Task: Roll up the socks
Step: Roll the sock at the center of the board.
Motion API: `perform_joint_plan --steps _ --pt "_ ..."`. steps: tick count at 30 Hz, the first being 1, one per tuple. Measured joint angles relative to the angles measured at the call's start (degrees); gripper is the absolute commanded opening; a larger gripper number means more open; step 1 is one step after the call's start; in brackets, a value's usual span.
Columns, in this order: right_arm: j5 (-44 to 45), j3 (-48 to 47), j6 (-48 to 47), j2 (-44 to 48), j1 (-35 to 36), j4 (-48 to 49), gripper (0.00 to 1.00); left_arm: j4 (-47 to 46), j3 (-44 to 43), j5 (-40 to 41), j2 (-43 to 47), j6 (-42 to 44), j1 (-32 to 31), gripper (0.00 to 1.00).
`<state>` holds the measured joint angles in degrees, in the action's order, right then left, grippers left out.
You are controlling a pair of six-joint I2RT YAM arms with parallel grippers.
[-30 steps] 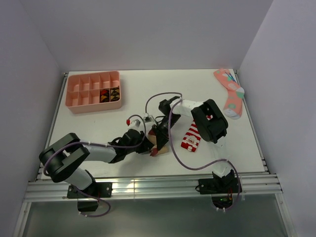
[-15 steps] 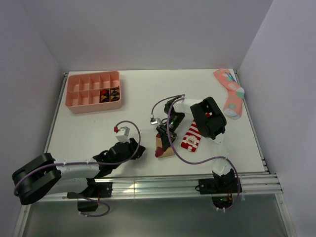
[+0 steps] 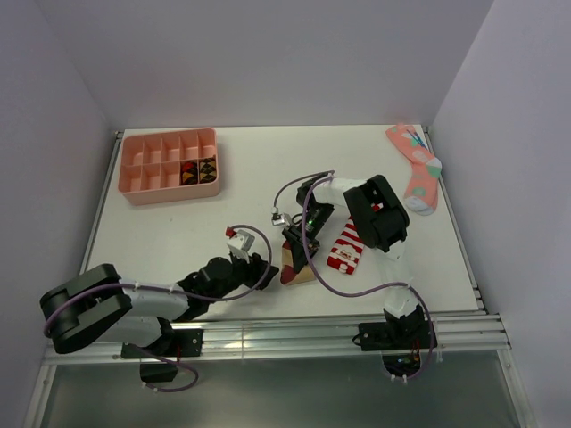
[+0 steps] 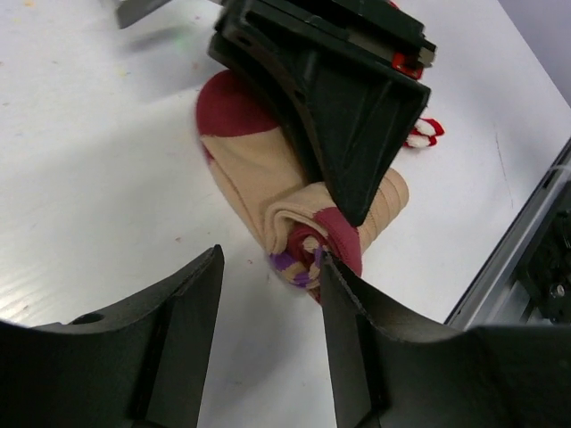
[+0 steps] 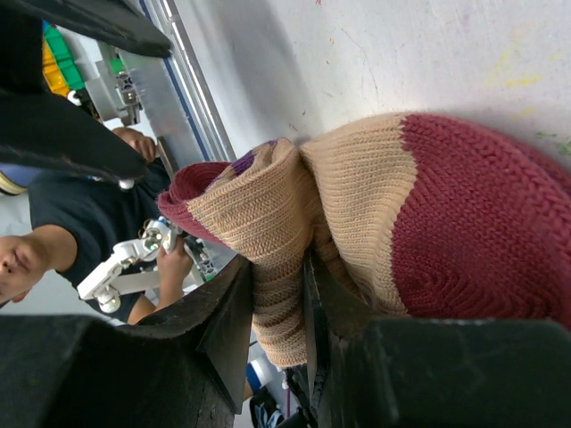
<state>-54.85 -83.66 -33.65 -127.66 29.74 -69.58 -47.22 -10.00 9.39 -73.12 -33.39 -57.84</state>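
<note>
The tan sock (image 3: pixel 297 270) with dark red toe lies partly rolled near the table's front middle. Its purple-striped cuff is wound into the coil (image 4: pixel 308 254). My right gripper (image 3: pixel 293 242) comes down on it from above and is shut on a fold of the tan sock (image 5: pixel 375 196), its jaws (image 5: pixel 277 294) pinching the knit. My left gripper (image 3: pixel 265 267) sits just left of the roll with its jaws open (image 4: pixel 269 263) and bare table between them; its right finger (image 4: pixel 357 339) is just short of the coil's end. The red-and-white striped sock (image 3: pixel 343 250) lies flat just right of the tan one.
A pink sock with teal and grey pattern (image 3: pixel 417 169) lies at the far right. A pink divided tray (image 3: pixel 169 192) sits at the back left with dark items in two cells. The table's metal front rail (image 3: pixel 268 334) runs close below the roll.
My left gripper let go of the roll, opened, pulled back to the left, then came back toward the roll's end. The right gripper kept its hold and shifted slightly.
</note>
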Motion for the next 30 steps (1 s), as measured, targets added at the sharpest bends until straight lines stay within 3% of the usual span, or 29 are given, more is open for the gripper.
perform_joint_plan --steps 14,30 --pt "0.02 0.02 0.00 -0.02 0.00 0.04 0.22 -8.76 -5.46 -10.10 -10.49 5.49 0.85 0.56" --pt "0.02 0.09 -0.04 -0.22 0.00 0.00 0.21 -15.06 -7.63 -17.94 -21.75 5.05 4.09 0.49"
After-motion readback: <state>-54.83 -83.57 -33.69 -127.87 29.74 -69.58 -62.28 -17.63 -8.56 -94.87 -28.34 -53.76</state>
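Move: The rolled bundle of the tan sock, its maroon edge showing, lies about 5 cm to the left hand's right, level with it in reach and some 3 cm below. The sock's flat maroon end is about 5 cm ahead, 4 cm to the right and 6 cm lower; the red striped sock lies roughly 18 cm to the right, 5 cm ahead, 6 cm below. From the right hand, still pinching the bundle, its middle is about 2 cm left and 1 cm back. Rightward, about 5 cm, the left hand goes to the bundle with its fingers kept half open, first lifting a centimetre, then sinking some 3 cm so that they come astride the bundle's maroon-edged end. Its wrist swings about 15 degrees clockwise on the way. The right hand stays in place and keeps its pinch on the tan roll. ##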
